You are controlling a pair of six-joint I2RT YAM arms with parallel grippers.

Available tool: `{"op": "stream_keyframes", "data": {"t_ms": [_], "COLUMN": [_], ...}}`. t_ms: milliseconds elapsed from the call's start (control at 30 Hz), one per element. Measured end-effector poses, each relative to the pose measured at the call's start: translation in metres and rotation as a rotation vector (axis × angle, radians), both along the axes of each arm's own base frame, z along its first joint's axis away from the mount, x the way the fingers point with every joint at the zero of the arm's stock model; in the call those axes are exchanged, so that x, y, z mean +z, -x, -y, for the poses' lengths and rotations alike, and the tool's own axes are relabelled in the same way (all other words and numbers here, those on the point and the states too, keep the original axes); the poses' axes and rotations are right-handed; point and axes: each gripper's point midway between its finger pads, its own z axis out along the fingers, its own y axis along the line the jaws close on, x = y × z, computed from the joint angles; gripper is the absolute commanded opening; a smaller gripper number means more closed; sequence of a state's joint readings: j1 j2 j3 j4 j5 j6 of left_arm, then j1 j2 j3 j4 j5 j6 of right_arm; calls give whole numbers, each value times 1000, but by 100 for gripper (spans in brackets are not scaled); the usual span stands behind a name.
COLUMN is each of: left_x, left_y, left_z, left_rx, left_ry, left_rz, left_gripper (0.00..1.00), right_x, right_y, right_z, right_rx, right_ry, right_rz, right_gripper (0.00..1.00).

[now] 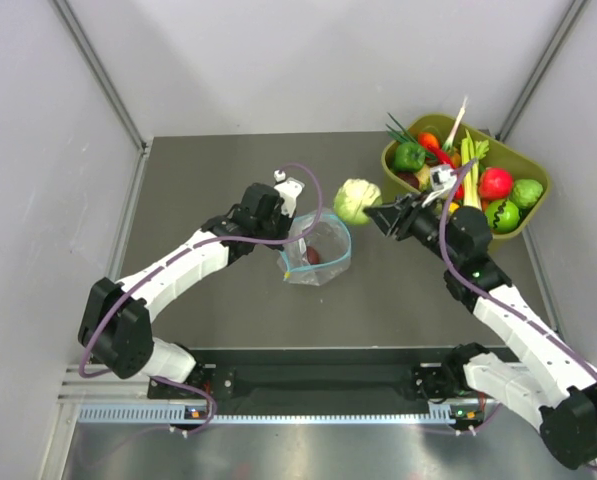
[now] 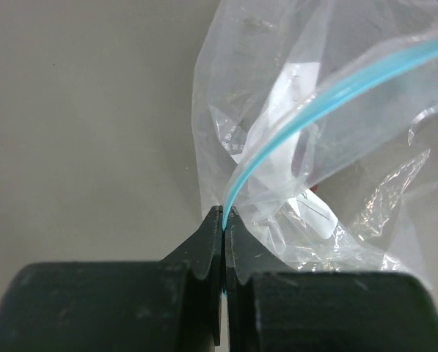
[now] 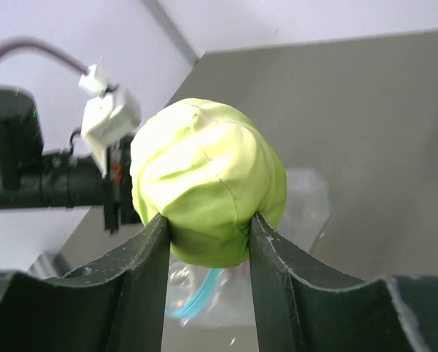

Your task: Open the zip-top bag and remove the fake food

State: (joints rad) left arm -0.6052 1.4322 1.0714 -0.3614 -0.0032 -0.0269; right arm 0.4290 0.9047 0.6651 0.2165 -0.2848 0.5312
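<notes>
The clear zip-top bag [image 1: 318,252] lies open in the middle of the table, its teal zip strip [image 2: 307,117] curving up. Something red [image 1: 312,256] shows inside it. My left gripper [image 1: 286,243] is shut on the bag's zip strip at its left edge; in the left wrist view [image 2: 224,214] the strip runs between the closed fingertips. My right gripper [image 1: 370,214] is shut on the pale green cabbage [image 1: 355,199] and holds it in the air just right of the bag; the cabbage [image 3: 207,180] sits between the fingers in the right wrist view, with the bag [image 3: 204,293] below.
An olive-green tub [image 1: 523,160] at the back right holds several toy foods: a red apple [image 1: 494,183], a green pepper [image 1: 409,156], celery stalks [image 1: 469,160] and others. White walls enclose the table on three sides.
</notes>
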Motion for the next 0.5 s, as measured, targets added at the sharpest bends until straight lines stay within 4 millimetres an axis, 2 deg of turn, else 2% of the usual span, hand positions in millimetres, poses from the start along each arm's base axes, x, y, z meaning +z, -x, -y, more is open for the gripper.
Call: {"op": "stream_keyframes", "data": {"t_ms": [167, 300, 400, 500], "left_x": [0, 0, 0, 0], "left_y": [1, 2, 2, 3], "left_z": [2, 2, 2, 3], "left_rx": [-9, -10, -12, -19], "left_ry": [6, 7, 7, 12], "left_rz": [-5, -6, -7, -11], "left_gripper": [0, 0, 0, 0], "right_x": [24, 29, 30, 35], "right_y": [-21, -36, -47, -62], "right_z": [33, 68, 105, 150], "right_rx": [-91, -179, -275, -402], "right_ry": [-10, -10, 0, 24], "right_rz": [56, 67, 66, 69], "right_gripper": [0, 0, 0, 0]}}
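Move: The right hand already grips the cabbage; the green bin's middle lies about 23 cm ahead, 24 cm right and some 20 cm below. Inside it, the green pepper is about 28 cm ahead and 11 cm right, the red chili 24 cm ahead and 18 cm right, both about 16 cm below. The zip bag sits 9 cm ahead, 11 cm left, 22 cm down. From the left hand, the bin is roughly 22 cm ahead, 42 cm right, 7 cm below. Right hand swings the held cabbage about 15 cm right and 6 cm forward towards the bin, turning clockwise. ##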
